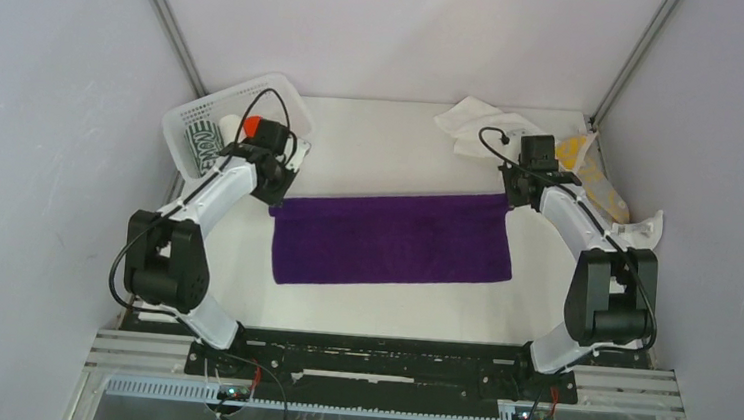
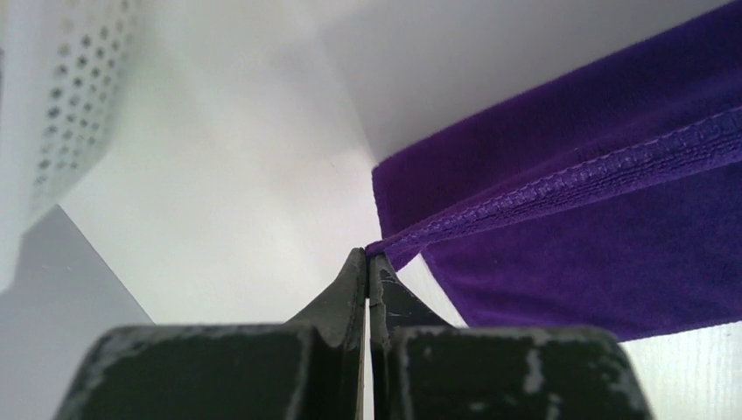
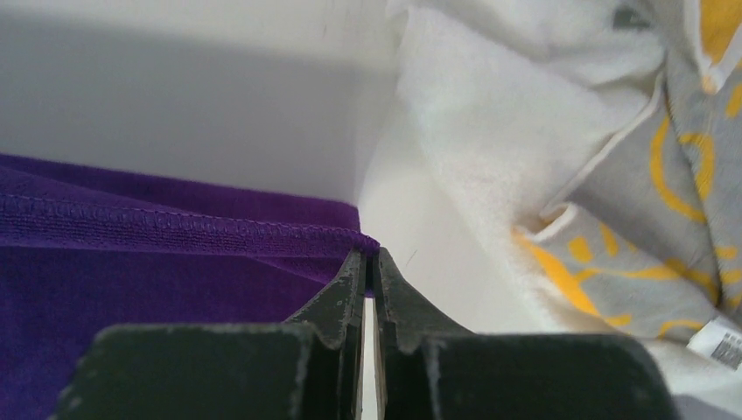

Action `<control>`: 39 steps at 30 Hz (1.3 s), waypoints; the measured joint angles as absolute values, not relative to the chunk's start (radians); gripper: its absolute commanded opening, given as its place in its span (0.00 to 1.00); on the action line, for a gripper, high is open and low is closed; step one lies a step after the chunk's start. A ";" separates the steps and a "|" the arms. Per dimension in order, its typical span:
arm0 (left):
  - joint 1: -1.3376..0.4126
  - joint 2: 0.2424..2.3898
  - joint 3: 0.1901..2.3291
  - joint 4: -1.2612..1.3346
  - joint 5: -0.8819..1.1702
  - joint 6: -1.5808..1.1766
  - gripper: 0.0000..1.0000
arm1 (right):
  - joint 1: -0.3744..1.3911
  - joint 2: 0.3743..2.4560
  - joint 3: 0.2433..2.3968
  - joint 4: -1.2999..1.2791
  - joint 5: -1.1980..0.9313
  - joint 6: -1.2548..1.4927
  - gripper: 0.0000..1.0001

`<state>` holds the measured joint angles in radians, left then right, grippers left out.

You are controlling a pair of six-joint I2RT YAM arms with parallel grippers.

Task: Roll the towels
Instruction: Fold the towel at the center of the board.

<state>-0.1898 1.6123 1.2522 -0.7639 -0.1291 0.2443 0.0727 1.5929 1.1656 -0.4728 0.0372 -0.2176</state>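
The purple towel [image 1: 394,242] lies spread across the table's middle, folded in half lengthwise. My left gripper [image 1: 277,195] is shut on its far left corner; the left wrist view shows the hem [image 2: 560,175] running from my pinched tips [image 2: 367,255]. My right gripper [image 1: 511,199] is shut on the far right corner, seen in the right wrist view [image 3: 369,254] with the purple towel [image 3: 131,262] stretching left. A white towel [image 1: 475,123] and a yellow-and-grey towel [image 1: 591,177] lie at the back right. An orange-red towel [image 1: 254,126] and a dark green-and-white towel [image 1: 199,141] sit in the basket.
The white mesh basket [image 1: 286,98] stands at the back left, just behind my left gripper. A white towel [image 3: 490,122] and the yellow-and-grey towel [image 3: 647,219] lie close to the right of my right gripper. Grey walls enclose the table.
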 measured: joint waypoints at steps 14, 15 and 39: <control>-0.202 1.357 1.026 -0.754 -0.165 0.093 0.00 | 0.139 1.398 0.977 -0.502 0.217 0.015 0.00; -0.203 1.340 1.012 -0.752 -0.165 0.086 0.00 | 0.139 1.377 0.960 -0.505 0.222 0.034 0.00; -0.300 1.290 0.912 -0.789 -0.216 0.007 0.03 | 0.091 1.277 0.798 -0.515 0.231 0.247 0.00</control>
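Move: The left hand pinches the purple towel's far left corner, with the near left corner on the table some 17 cm back, about 1 cm right and 7 cm down. The right hand pinches the far right corner; its near right corner lies roughly 16 cm back, 2 cm right and 7 cm down. The basket is about 19 cm ahead of the left hand and 12 cm left; the white towel pile is about 10 cm ahead of the right hand and 12 cm right. Back towards the robot, both hands together draw the raised far edge over the part lying on the table, about 10 cm towards the near edge. They stay nearly level at first, then both sink roughly 3 cm late on. The right hand swings some 25 degrees clockwise, the left about 10 the other way; both keep their pinch on the corners. ##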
